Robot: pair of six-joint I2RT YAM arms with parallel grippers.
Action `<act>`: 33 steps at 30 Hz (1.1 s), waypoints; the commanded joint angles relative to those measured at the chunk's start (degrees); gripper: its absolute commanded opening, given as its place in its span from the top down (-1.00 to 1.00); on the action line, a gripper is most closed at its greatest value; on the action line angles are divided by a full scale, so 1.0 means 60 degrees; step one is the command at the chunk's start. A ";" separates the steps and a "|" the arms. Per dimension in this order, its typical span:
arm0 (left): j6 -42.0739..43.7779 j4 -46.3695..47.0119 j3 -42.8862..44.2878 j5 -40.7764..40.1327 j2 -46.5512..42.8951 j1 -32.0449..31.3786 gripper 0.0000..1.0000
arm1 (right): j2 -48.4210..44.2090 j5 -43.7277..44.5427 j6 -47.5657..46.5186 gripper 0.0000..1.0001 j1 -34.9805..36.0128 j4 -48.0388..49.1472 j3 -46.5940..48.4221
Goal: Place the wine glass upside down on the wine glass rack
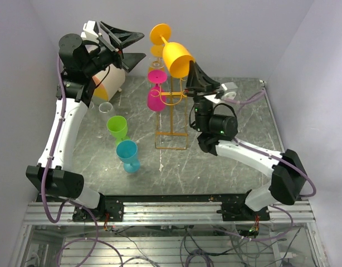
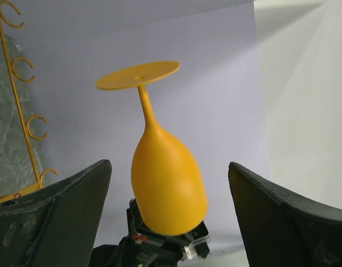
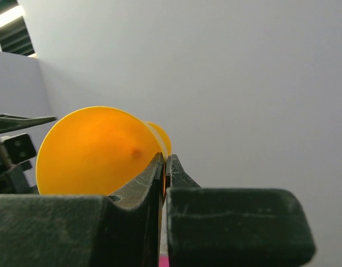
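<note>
An orange-yellow wine glass hangs in the air, tilted, with its foot up and to the left and its bowl mouth down. My right gripper is shut on the rim of the bowl, the wall pinched between the jaws at the right gripper's tips. The wine glass rack stands on the table below and slightly left of the glass. My left gripper is raised at the back left, open and empty. Its wrist view shows the glass beyond its spread fingers and the rack's loops at the left.
A pink glass hangs upside down on the rack's left side. A green glass, a blue glass and a clear one stand left of the rack. A white and orange round object sits at the back left. Walls enclose three sides.
</note>
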 commanded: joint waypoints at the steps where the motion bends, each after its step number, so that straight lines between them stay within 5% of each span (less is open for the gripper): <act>1: -0.0637 0.0791 -0.0182 0.0051 0.0196 -0.0043 -0.99 | 0.0601 0.0026 -0.1228 1.00 0.0539 0.1844 0.0589; 27: -0.0269 0.0984 -0.0331 -0.0187 0.0578 -0.0219 0.02 | 0.2616 -0.0035 -0.2127 1.00 0.1578 0.1637 0.1724; 33: 0.0021 0.1052 -0.0248 -0.0155 0.0597 -0.0215 0.84 | 0.2753 -0.0077 -0.2147 1.00 0.1688 0.1557 0.1755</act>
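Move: The wine glass stem is about 10 cm right of the open left gripper and 5 cm ahead, roughly level. The rack's hooks sit some 12 cm to that gripper's right, level fore-and-aft and about 23 cm below; the hung pink glass is 6 cm right, 7 cm back and 28 cm down. From the right hand, which holds the glass by its rim, the left gripper lies about 18 cm left, 4 cm ahead and 4 cm higher. Keep the right gripper shut on the rim and carry the glass about 9 cm left, sinking slightly, so that its stem comes between the left gripper's fingers. Bring the open left gripper about 4 cm forward and 3 cm down to meet it, pause there as its fingers go on closing, then ease slightly farther forward and pinch the stem just below the base. ##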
